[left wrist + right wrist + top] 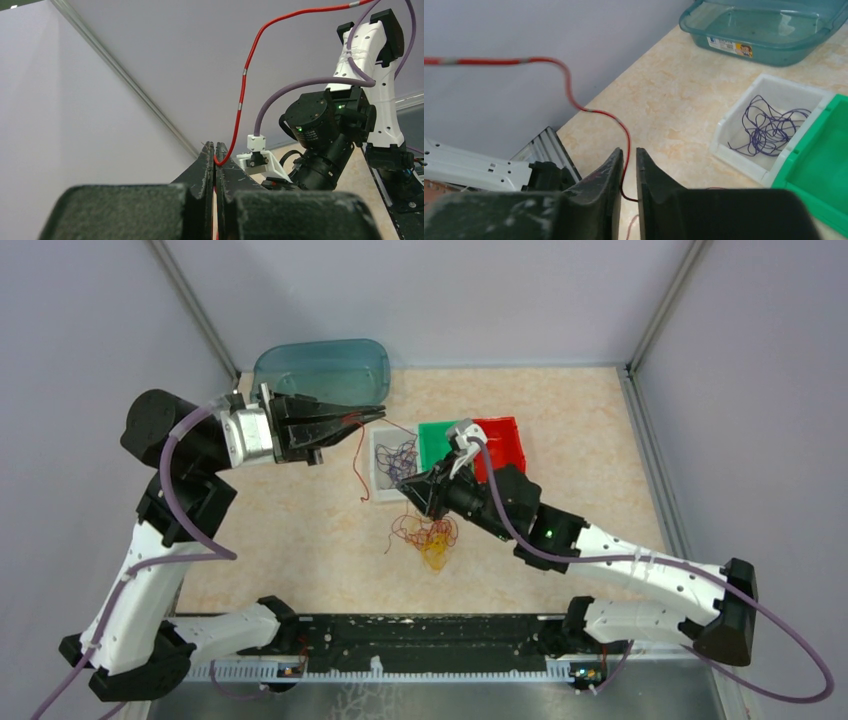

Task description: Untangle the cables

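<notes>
My left gripper (378, 413) (214, 146) is raised over the table's back left and shut on a thin red cable (243, 85). That red cable (360, 465) hangs from it down to a red and yellow-orange clump (432, 540) on the table. Beside the white bin, my right gripper (406, 490) (629, 151) is raised well above the table. Its jaws stand a narrow gap apart, with the red cable (569, 85) running between them. A purple cable (398, 458) (769, 125) lies curled in the white bin (378, 468) (744, 160).
A green bin (438, 443) (819, 165) and a red bin (505, 445) stand right of the white one. A teal tub (320, 370) (764, 30) sits at the back left. Grey walls close the sides, and the black rail (420, 630) runs along the near edge.
</notes>
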### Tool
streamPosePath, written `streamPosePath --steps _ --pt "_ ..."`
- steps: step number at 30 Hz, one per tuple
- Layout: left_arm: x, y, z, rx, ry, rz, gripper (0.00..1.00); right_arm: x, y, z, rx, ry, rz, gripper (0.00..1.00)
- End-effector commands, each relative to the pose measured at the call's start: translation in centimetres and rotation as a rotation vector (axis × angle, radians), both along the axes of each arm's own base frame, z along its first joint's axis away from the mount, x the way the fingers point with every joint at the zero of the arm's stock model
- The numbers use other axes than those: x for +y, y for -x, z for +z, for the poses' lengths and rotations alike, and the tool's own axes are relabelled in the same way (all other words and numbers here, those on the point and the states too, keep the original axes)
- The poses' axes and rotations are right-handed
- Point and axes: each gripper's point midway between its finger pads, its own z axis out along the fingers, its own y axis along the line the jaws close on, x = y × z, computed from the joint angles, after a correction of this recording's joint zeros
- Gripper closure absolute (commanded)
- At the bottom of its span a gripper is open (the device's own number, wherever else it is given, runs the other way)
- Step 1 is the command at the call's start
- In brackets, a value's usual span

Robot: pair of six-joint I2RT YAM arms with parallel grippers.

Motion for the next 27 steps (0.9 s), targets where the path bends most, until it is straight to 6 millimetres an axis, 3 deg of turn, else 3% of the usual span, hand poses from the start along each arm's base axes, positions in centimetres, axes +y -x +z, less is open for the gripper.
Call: streamPosePath --steps 1,2,5,10,14,22,27 --pt "0.1 0.5 -0.4 0.013 -0.001 -0.016 1.0 -0.3 -0.7 4.9 -0.037 -0.124 -0.056 0.93" --pt "0.1 0.5 -0.7 0.018 -0.004 -0.013 1.0 -0.8 -1.3 4.8 -0.025 -0.131 -0.096 1.0" --pt "0.0 0.0 -3.0 0.042 -0.038 0.006 1.0 -2.9 -2.8 5.5 0.023 -0.206 -0.192 1.0" --pt "-0.9 -2.6 -12.5 0.187 -0.195 0.065 0.99 -5.6 -3.1 7.9 0.063 -0.379 -0.2 1.0" --pt "-1.6 -4.6 -17.5 0.255 -0.312 0.113 0.86 -5.5 -2.1 8.7 0.076 -0.413 -0.148 1.0" --pt "-4.3 -6.2 -20.3 0.296 -0.446 0.09 0.49 -5.7 -2.8 8.9 0.116 -0.453 -0.165 1.0" --pt "-4.1 -7.3 -22.8 0.326 -0.601 0.138 0.24 -9.2 -6.1 6.6 0.133 -0.352 -0.373 1.0"
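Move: The red cable strand hangs between the right hand's half-open fingers, right at its hand point. The red-and-yellow tangle lies about 8 cm ahead of that hand, 5 cm to its right and 32 below; the white bin is some 24 cm ahead, 3 left and 30 below. From the left hand, still pinching the cable high up, that strand is roughly 24 cm below, 4 ahead and 1 right. Right fingers pinch the red cable, going up and right about 6 cm; left drops some 22 cm, opening. ##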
